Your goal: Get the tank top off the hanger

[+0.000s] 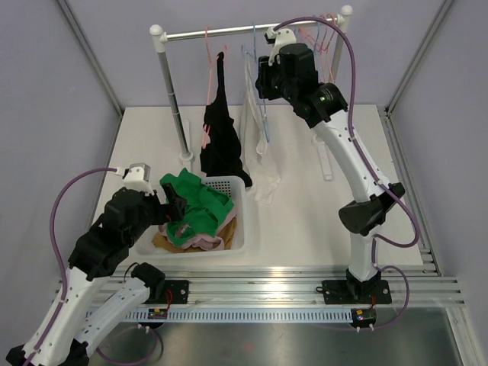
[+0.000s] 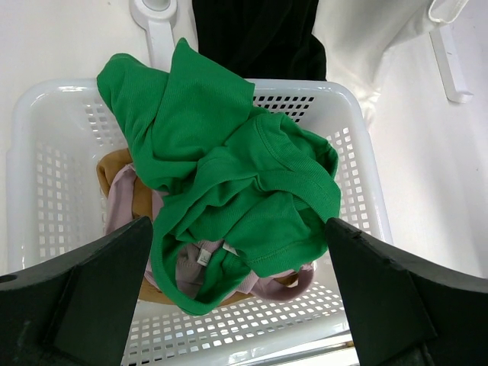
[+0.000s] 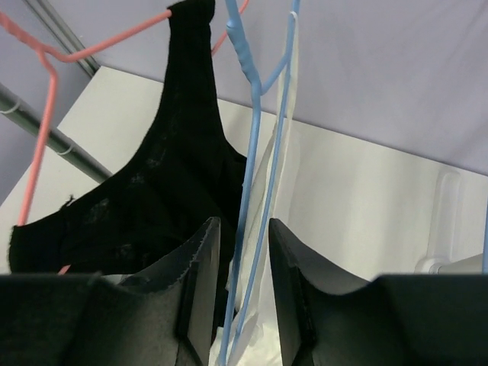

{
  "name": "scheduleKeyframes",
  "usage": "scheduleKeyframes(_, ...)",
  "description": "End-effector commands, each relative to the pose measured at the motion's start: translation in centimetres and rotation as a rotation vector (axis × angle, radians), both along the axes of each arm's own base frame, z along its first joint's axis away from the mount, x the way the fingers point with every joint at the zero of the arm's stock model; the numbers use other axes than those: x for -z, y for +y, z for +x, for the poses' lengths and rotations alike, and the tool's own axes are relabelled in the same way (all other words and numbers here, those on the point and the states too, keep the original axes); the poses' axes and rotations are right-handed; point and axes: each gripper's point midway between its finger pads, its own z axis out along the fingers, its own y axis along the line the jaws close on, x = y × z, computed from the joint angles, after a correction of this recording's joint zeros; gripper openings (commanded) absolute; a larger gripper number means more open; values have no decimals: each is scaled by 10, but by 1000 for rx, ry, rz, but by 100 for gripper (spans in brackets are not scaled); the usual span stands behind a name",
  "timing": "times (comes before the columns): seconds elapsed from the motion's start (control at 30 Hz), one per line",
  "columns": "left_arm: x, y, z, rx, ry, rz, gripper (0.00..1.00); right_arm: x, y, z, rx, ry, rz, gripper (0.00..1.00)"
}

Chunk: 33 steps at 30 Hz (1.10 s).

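Observation:
A white tank top (image 1: 255, 114) hangs on a blue hanger (image 1: 255, 53) from the rack's rail, its hem reaching the table. My right gripper (image 1: 265, 75) is up at this hanger. In the right wrist view its jaws stand narrowly apart around the blue hanger (image 3: 248, 152) wires and the white tank top (image 3: 278, 168) fabric, with gaps showing, so the right gripper (image 3: 244, 236) is open. A black tank top (image 1: 221, 130) hangs on a pink hanger (image 1: 207, 46) just to the left. My left gripper (image 1: 177, 210) is wide open over the basket, holding nothing.
A white basket (image 1: 236, 236) at the near left holds a green garment (image 1: 194, 202) over pink and tan clothes. The rack's left post and foot (image 2: 156, 23) stand behind it. More pink hangers (image 1: 316, 38) hang at the rail's right end.

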Motion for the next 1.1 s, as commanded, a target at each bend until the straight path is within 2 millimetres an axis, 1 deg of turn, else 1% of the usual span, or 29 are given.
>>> scheduleKeyframes(0.0,-9,-1,5,1,-53,-11,99,2,-1,11,58,-10,-10,39)
scheduleKeyframes(0.03,-9,-1,6,1,-54,-10,99,10,1,15,59,5,-21,39)
scheduleKeyframes(0.1,-9,-1,6,1,-54,-10,99,14,3,18,63,14,-27,39)
scheduleKeyframes(0.13,-9,-1,6,1,-55,-10,99,15,3,18,64,14,-28,37)
scheduleKeyframes(0.23,-9,-2,6,2,-54,-8,99,16,3,26,88,-1,-30,6)
scheduleKeyframes(0.27,-8,-2,7,2,-53,-7,99,13,2,29,102,-15,-24,0)
scheduleKeyframes(0.3,-9,-2,6,2,-57,-10,99,14,2,31,113,-19,-23,0)
scheduleKeyframes(0.33,-9,-1,6,0,-57,-10,99,19,1,37,135,-17,-30,0)
scheduleKeyframes(0.37,-9,-1,6,0,-58,-11,99,13,1,38,142,-30,-16,0)
scheduleKeyframes(0.4,-9,-1,6,-2,-60,-11,99,13,1,41,151,-32,-14,0)
scheduleKeyframes(0.43,-9,0,6,-3,-63,-12,99,23,3,48,167,-21,-25,0)
scheduleKeyframes(0.47,-10,0,6,-6,-68,-15,99,14,1,50,177,-42,-10,0)
scheduleKeyframes(0.5,-9,0,6,-6,-66,-14,99,23,4,56,183,-35,-17,0)
scheduleKeyframes(0.53,-10,0,6,-4,-68,-15,99,23,5,59,191,-42,-13,0)
scheduleKeyframes(0.57,-10,0,6,-4,-70,-15,99,17,6,61,194,-60,0,0)
scheduleKeyframes(0.6,-10,0,6,-4,-70,-15,99,22,8,65,194,-59,0,0)
scheduleKeyframes(0.67,-10,-1,6,-3,-69,-16,99,21,10,70,203,-71,17,0)
scheduleKeyframes(0.7,-10,-1,6,-2,-72,-18,99,25,13,73,201,-69,16,0)
scheduleKeyframes(0.77,-9,-1,6,1,-74,-18,99,26,14,76,204,-76,22,0)
scheduleKeyframes(0.87,-10,-2,6,2,-74,-20,99,24,17,78,197,-84,39,0)
scheduleKeyframes(0.9,-8,-2,6,6,-68,-16,99,18,16,76,198,-93,52,0)
scheduleKeyframes(0.93,-9,-3,7,7,-71,-18,99,2,13,69,192,-116,77,0)
scheduleKeyframes(0.97,-8,-3,7,6,-68,-17,99,0,13,67,191,-120,82,0)
scheduleKeyframes(1.0,-8,-3,7,6,-68,-17,99,-7,11,64,189,-130,93,0)
scheduleKeyframes(1.03,-8,-3,7,7,-68,-16,99,-23,6,57,189,-151,112,0)
scheduleKeyframes(1.07,-9,-3,7,6,-73,-22,99,-29,4,54,184,-162,112,0)
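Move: The near arm of the blue hanger stands almost in the right hand's finger gap, its grip spot about 3 cm ahead, 1 cm left and 4 cm lower. The white tank top hangs from it, some 7 cm ahead, 2 cm left and 18 cm below the hand. The black tank top hangs roughly 12 cm left, 5 cm ahead and 14 cm down. From the left hand the hanger is about 30 cm ahead, 25 cm right and 13 cm up. The right hand moves forward about 7 cm and down 5, shutting on the blue hanger's arm, turning slightly clockwise. ##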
